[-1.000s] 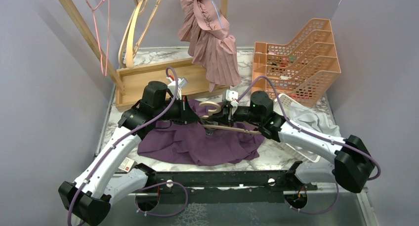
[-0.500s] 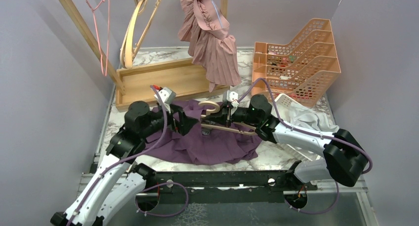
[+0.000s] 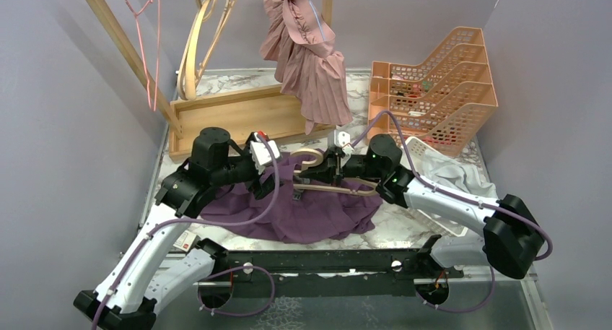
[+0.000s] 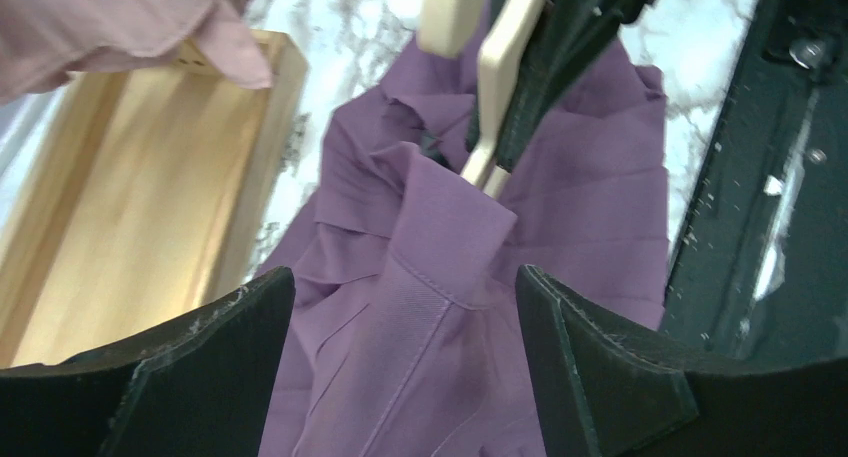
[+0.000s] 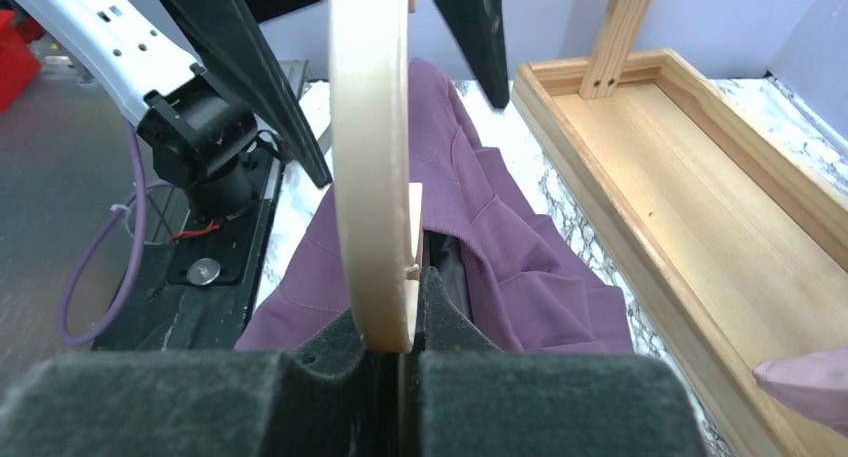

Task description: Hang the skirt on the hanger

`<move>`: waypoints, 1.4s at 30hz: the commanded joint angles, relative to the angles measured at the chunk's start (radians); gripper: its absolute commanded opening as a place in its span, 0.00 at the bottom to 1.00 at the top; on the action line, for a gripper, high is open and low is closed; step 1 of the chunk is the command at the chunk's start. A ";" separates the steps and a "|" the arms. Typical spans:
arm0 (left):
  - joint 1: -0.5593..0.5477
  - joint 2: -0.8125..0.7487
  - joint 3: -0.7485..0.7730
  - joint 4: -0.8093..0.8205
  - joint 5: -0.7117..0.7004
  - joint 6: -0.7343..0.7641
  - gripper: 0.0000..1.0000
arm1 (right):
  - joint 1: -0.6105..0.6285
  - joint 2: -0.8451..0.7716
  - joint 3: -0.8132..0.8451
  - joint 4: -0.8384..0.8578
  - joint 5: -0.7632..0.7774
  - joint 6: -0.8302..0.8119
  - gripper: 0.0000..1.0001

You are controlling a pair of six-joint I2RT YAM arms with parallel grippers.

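Note:
The purple skirt [image 3: 310, 211] lies crumpled on the marble table in front of the wooden stand. A pale wooden hanger [image 3: 325, 185] lies across its upper part, hook toward the back. My right gripper [image 3: 333, 172] is shut on the hanger [image 5: 372, 177], whose arm runs up the middle of the right wrist view over the skirt [image 5: 520, 267]. My left gripper [image 3: 268, 182] is open just above the skirt's left part. In the left wrist view its jaws stand wide apart either side of a raised waistband fold [image 4: 440, 277], with the hanger [image 4: 500, 77] beyond.
A wooden rack base [image 3: 238, 117] stands behind the skirt, with spare hangers [image 3: 198, 48] and a pink pleated dress [image 3: 310, 63] hanging above. An orange stacked basket [image 3: 433, 88] and a white basket [image 3: 444, 175] with cloth sit at the right. The black arm mounting bar [image 3: 325, 261] runs along the near edge.
My left arm swung back and rightward, its open gripper now over the skirt's left part. My right gripper kept hold of the hanger and hardly moved.

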 commanded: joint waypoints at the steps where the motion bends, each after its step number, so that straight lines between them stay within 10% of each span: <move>1: -0.002 0.062 0.020 -0.099 0.183 0.123 0.76 | 0.006 -0.045 0.072 0.000 -0.067 -0.015 0.01; 11: -0.002 0.174 0.071 -0.102 0.223 0.187 0.52 | 0.006 -0.054 0.151 -0.123 -0.205 -0.034 0.01; 16: -0.002 0.183 0.076 -0.131 0.264 0.206 0.00 | 0.006 -0.077 0.146 -0.115 -0.185 -0.019 0.01; 24: -0.003 0.140 0.119 -0.100 0.150 0.226 0.00 | 0.006 -0.170 0.129 -0.232 0.044 0.019 0.58; 32: -0.002 0.083 0.204 -0.004 -0.011 0.214 0.00 | 0.006 -0.400 0.137 -0.542 0.521 0.074 0.61; 42: -0.002 0.121 0.366 -0.003 -0.020 0.255 0.00 | 0.006 -0.574 0.096 -0.852 0.860 0.542 0.60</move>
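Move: The purple skirt's waistband corner with the wooden hanger's end in it lies about 4 cm to the right of the open left hand, level ahead and some 4 cm below. The wooden tray's middle is roughly 20 cm ahead and 5 cm left of the left hand; the hanging pink skirt is some 25 cm ahead, 9 cm right and 10 cm higher. From the right hand, already gripping the hanger, that corner is about 6 cm left, 3 cm back and 3 cm below. Left dips, pinches waistband over hanger end, then lifts about 11 cm; right opens and withdraws up and rightward 12 cm. ##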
